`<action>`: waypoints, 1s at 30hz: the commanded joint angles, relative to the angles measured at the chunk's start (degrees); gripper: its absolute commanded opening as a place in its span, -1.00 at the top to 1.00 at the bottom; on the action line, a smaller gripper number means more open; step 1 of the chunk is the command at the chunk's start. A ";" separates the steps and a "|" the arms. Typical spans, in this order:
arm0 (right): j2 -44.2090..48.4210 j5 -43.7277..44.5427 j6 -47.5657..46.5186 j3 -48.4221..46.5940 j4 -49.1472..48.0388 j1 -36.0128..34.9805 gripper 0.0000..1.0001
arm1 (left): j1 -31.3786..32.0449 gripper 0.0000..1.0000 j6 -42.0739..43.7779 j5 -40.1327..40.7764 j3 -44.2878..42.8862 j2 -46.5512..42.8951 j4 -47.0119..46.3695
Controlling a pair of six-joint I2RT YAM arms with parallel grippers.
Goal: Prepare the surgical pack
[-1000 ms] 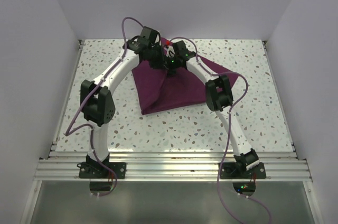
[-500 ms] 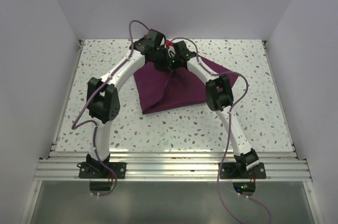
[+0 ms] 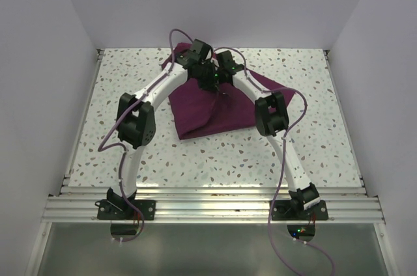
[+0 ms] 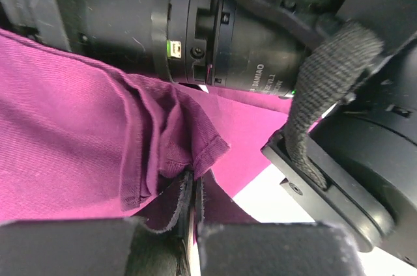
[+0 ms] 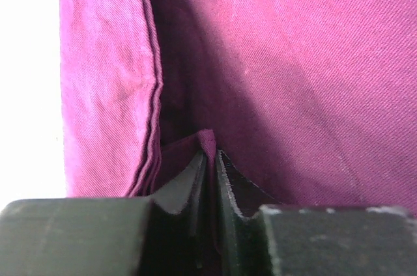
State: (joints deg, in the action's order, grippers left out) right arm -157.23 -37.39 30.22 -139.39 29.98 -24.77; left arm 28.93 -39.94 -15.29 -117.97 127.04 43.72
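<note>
The surgical pack (image 3: 208,110) is a dark maroon cloth lying folded at the middle back of the speckled table (image 3: 130,74). Both grippers meet over its far part. My left gripper (image 3: 203,73) is shut on a bunched hemmed corner of the cloth (image 4: 202,149), its jaws (image 4: 193,181) pressed together on the fabric. Close beside it, the right arm's black wrist (image 4: 247,35) fills the top of the left wrist view. My right gripper (image 3: 219,84) pinches a small raised fold of the cloth (image 5: 293,61) between its pads, shown by the right wrist view (image 5: 210,155).
White walls (image 3: 52,41) close in the table on three sides. An aluminium rail (image 3: 208,207) with both arm bases runs along the near edge. Purple cables (image 3: 280,178) loop off both arms. A doubled cloth edge (image 5: 153,81) lies left of the right jaws.
My left arm has moved a little to the right and lower, carrying its cloth corner with it. A strip of cloth now shows behind it. The right arm has stayed put.
</note>
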 commanded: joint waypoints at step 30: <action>7.27 2.04 10.92 3.06 -3.52 11.85 -0.98 | 0.95 0.99 -1.45 -5.63 -2.52 5.05 -5.58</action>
State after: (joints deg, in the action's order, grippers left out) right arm -156.14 -41.10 43.57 -139.44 23.73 -13.32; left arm 29.41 -40.12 -18.46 -117.97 131.39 41.17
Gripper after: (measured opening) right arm 0.984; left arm 0.016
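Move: The left hand holds the cloth's left corner pinched above the pack; the tray's exposed rounded rim lies about 3 cm to its right, 1 cm ahead and roughly 8 cm below. The cloth's near-left corner is some 17 cm back, 14 cm left and 10 cm below. From the right hand, low at the fold with cloth still in its fingertips, the cloth's right corner lies about 33 cm right and 4 cm back, and the tray rim 7 cm right and 2 cm back, both slightly lower. The right fingers let go of the cloth, opening from nearly shut to wide. They ease up first, then the hand sweeps right and forward, about 12 cm in all and 4 cm up, turning some 15 degrees clockwise, off the fold and away from the left hand. Meanwhile the left keeps its pinch and lowers the cloth corner about 3 cm towards the tray, drifting slightly right. ##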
